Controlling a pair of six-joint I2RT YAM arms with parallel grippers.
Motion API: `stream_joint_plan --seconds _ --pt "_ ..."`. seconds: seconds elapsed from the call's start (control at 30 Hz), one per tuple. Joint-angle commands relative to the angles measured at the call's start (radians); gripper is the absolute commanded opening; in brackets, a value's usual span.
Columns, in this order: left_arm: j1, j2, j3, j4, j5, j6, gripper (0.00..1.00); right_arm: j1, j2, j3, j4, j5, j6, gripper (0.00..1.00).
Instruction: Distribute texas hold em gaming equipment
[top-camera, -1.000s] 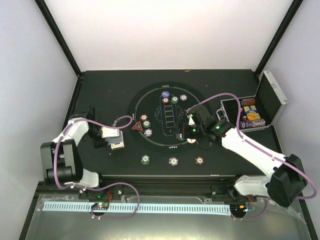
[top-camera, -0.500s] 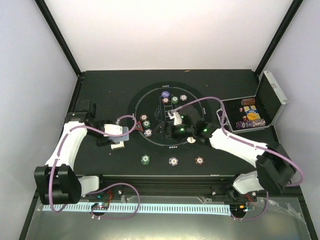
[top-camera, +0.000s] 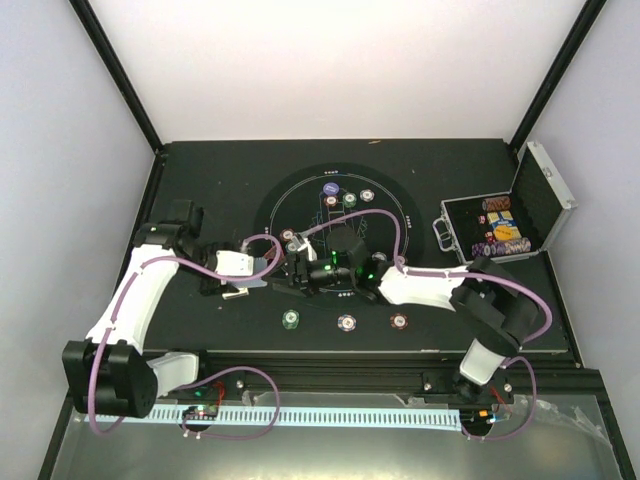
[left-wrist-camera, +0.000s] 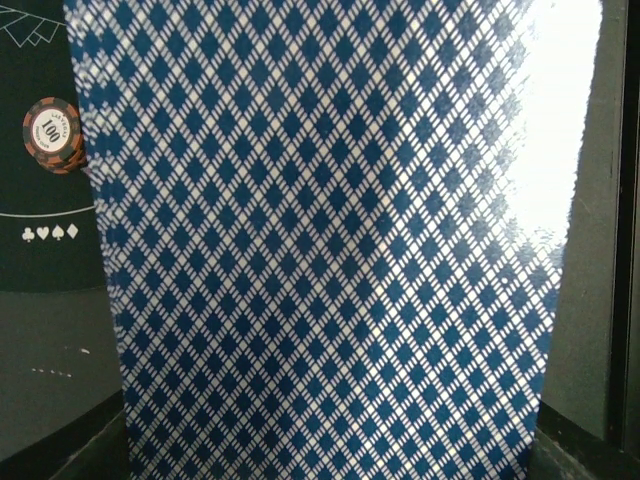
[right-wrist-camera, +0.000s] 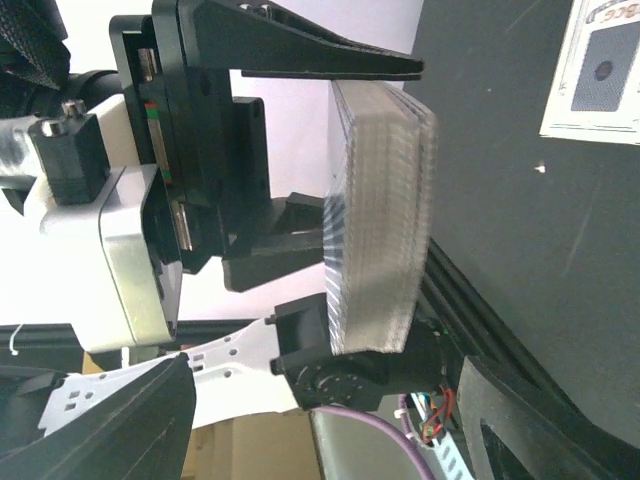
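My left gripper (top-camera: 250, 280) is shut on a thick deck of playing cards (right-wrist-camera: 380, 220), held on edge at the mat's left rim. Its black fingers (right-wrist-camera: 300, 55) clamp the deck from both sides. In the left wrist view the top card's blue diamond back (left-wrist-camera: 320, 240) fills the frame and hides the jaws. My right gripper (top-camera: 290, 272) has reached across the mat and faces the deck. It is open (right-wrist-camera: 325, 370), its fingers wide apart and short of the cards. Striped chips lie on the mat: blue (top-camera: 331, 188), green (top-camera: 350, 199), maroon (top-camera: 367, 195).
The round black mat (top-camera: 385, 205) lies mid-table. Three chips lie in a row along its near edge: green (top-camera: 290, 319), white (top-camera: 346, 322), maroon (top-camera: 399, 322). The open silver case (top-camera: 545, 190) with chips stands at the right. A maroon chip (left-wrist-camera: 52, 133) lies beside the deck.
My right arm has swung left across the mat from the case side to the deck, and its jaws have narrowed a little. The left arm carried the deck slightly right.
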Motion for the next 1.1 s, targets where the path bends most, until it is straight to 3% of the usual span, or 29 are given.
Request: stream_joint_plan --seconds 0.0,0.23,0.8,0.83,0.93,0.97,1.0,1.07 --pt "-0.017 -0.017 0.036 -0.029 0.042 -0.007 0.01 0.020 0.042 0.045 0.102 -0.023 0.056 0.74" --pt "-0.028 -0.030 0.031 -0.027 0.042 -0.011 0.02 0.032 0.094 0.082 0.148 -0.026 0.091 0.68" --pt "-0.091 -0.091 0.034 -0.031 0.058 -0.028 0.01 0.052 0.175 0.135 0.209 -0.004 0.162 0.13" --pt "-0.096 -0.094 0.032 -0.028 0.057 -0.032 0.08 0.052 0.174 0.131 0.213 -0.001 0.164 0.10" --pt "-0.108 -0.103 0.027 -0.019 0.066 -0.049 0.77 0.052 0.176 0.118 0.229 -0.002 0.171 0.03" --pt "-0.113 -0.111 0.018 -0.005 0.069 -0.061 0.90 0.052 0.178 0.113 0.237 -0.003 0.174 0.02" --pt "-0.120 -0.120 0.009 0.010 0.069 -0.073 0.97 0.053 0.179 0.107 0.248 -0.005 0.179 0.01" --pt "-0.139 -0.137 -0.010 0.037 0.066 -0.090 0.99 0.054 0.187 0.099 0.271 -0.012 0.189 0.01"
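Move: The held card deck lies roughly 7 cm to the right gripper's left, 2 cm ahead and 1 cm lower. The left fingers still grip it by its sides, its middle about 2 cm right of that hand and 2 cm below; the right gripper is some 9 cm to the left hand's right and 2 cm back. On the table, about 13 cm below the right hand, the green chip stack sits 8 cm back, and the red triangle 6 cm ahead and 3 cm left. The deck is handed over in mid-air: the right gripper slides about 4 cm left, one finger passing over its upper face and one under, and closes until it pinches the deck's thickness. The left hand holds on meanwhile, easing slightly up and to the right, then opens wide at the very end, some 2 cm higher and 2 cm farther right than it began. ##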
